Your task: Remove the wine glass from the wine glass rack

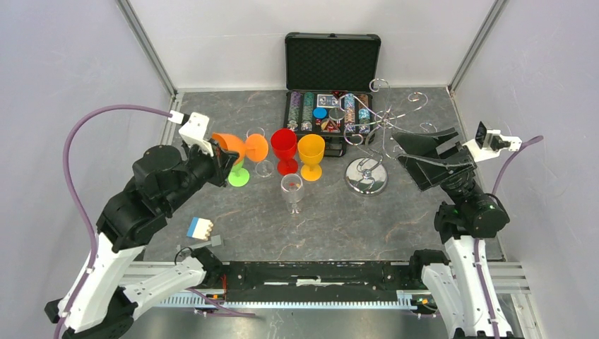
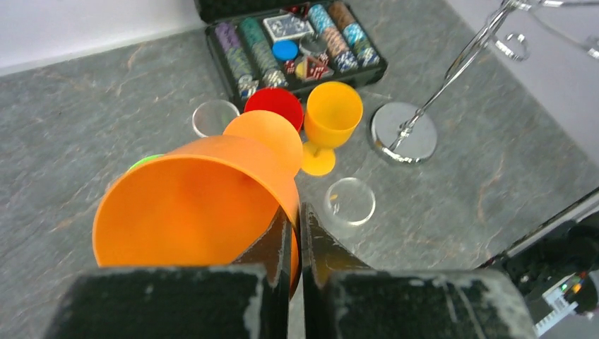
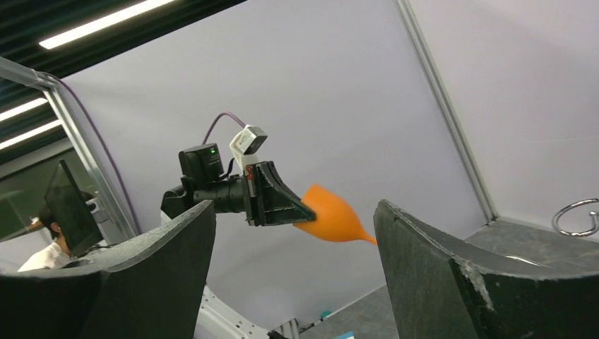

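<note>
My left gripper [image 1: 227, 154] is shut on the rim of an orange wine glass [image 1: 229, 144], held on its side in the air with its foot pointing right. In the left wrist view the fingers [image 2: 281, 244] pinch the bowl wall of the wine glass [image 2: 191, 205], one inside and one outside. The silver wine glass rack [image 1: 366, 176] stands at centre right; the hooks I can see are bare wire. My right gripper [image 1: 418, 159] hangs open just right of the rack, nothing between its fingers. In the right wrist view the wine glass [image 3: 332, 215] shows far off.
A red glass [image 1: 284, 145], a yellow glass [image 1: 311, 150] and a clear glass [image 1: 292, 189] stand mid-table, another clear glass [image 1: 263, 164] behind the orange one. A green foot [image 1: 239, 176] lies below my left gripper. An open black chip case [image 1: 332, 63] sits at the back. A small blue-white block [image 1: 200, 227] lies near left.
</note>
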`<state>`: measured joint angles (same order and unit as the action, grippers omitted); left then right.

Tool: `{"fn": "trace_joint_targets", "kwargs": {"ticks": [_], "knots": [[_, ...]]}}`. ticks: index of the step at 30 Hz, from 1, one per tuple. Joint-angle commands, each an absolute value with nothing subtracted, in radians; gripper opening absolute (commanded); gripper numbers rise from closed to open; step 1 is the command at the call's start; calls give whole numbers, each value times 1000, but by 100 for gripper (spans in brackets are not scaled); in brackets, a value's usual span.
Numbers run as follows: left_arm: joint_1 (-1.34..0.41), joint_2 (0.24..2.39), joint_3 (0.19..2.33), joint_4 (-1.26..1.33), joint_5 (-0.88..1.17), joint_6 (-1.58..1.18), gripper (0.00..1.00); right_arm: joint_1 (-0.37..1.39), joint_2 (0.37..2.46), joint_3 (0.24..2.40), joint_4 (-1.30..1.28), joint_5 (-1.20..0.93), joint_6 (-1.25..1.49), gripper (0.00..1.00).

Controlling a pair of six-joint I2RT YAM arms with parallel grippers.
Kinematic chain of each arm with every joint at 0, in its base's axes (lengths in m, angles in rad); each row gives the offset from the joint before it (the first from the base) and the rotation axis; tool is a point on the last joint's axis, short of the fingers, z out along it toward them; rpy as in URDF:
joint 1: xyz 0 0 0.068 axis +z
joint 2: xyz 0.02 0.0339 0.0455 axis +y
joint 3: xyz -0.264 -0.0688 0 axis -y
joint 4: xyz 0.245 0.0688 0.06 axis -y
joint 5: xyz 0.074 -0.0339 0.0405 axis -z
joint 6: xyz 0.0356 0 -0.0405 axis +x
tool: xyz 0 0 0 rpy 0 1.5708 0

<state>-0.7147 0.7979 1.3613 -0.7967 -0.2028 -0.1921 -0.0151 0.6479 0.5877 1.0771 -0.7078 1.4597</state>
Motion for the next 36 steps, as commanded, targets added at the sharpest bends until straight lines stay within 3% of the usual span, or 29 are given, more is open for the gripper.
{"fn": "trace_joint_targets", "kwargs": {"ticks": [1,15,36], "knots": [[-715,850,1445,-1026,-215,-110,2,-18,614,642,934,-725,1292,87],[-715,1134,1352,-1096,-149,-141,2,-18,565,732,574,-680,1043,88],[-715,1241,1114,-828,-130,-207,3,-17,560,741,481,-657,998,87]]}}
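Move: The left hand holds the orange glass by its rim, with the foot tilted out. The bare spot it is bound for lies about 2 cm ahead, 5 cm to the right and 38 cm below. The clear glass stands some 15 cm to that hand's right and 2 cm ahead, the green glass about 12 cm ahead and 4 cm left, both roughly 30 cm lower. From the right hand that bare spot is about 38 cm left, 6 cm ahead and 46 cm down. Lower the left gripper some 22 cm, almost straight down with a slight drift to the right, onto the bare spot left of the clear glass, keeping the pinch on the orange glass's rim. On the way, tip the fingers down about 35 degrees and roll the hand's left side up, so the foot swings underneath; ease off near the bottom. Meanwhile bring the empty, open right gripper about 5 cm forward and down, turning it clockwise. ##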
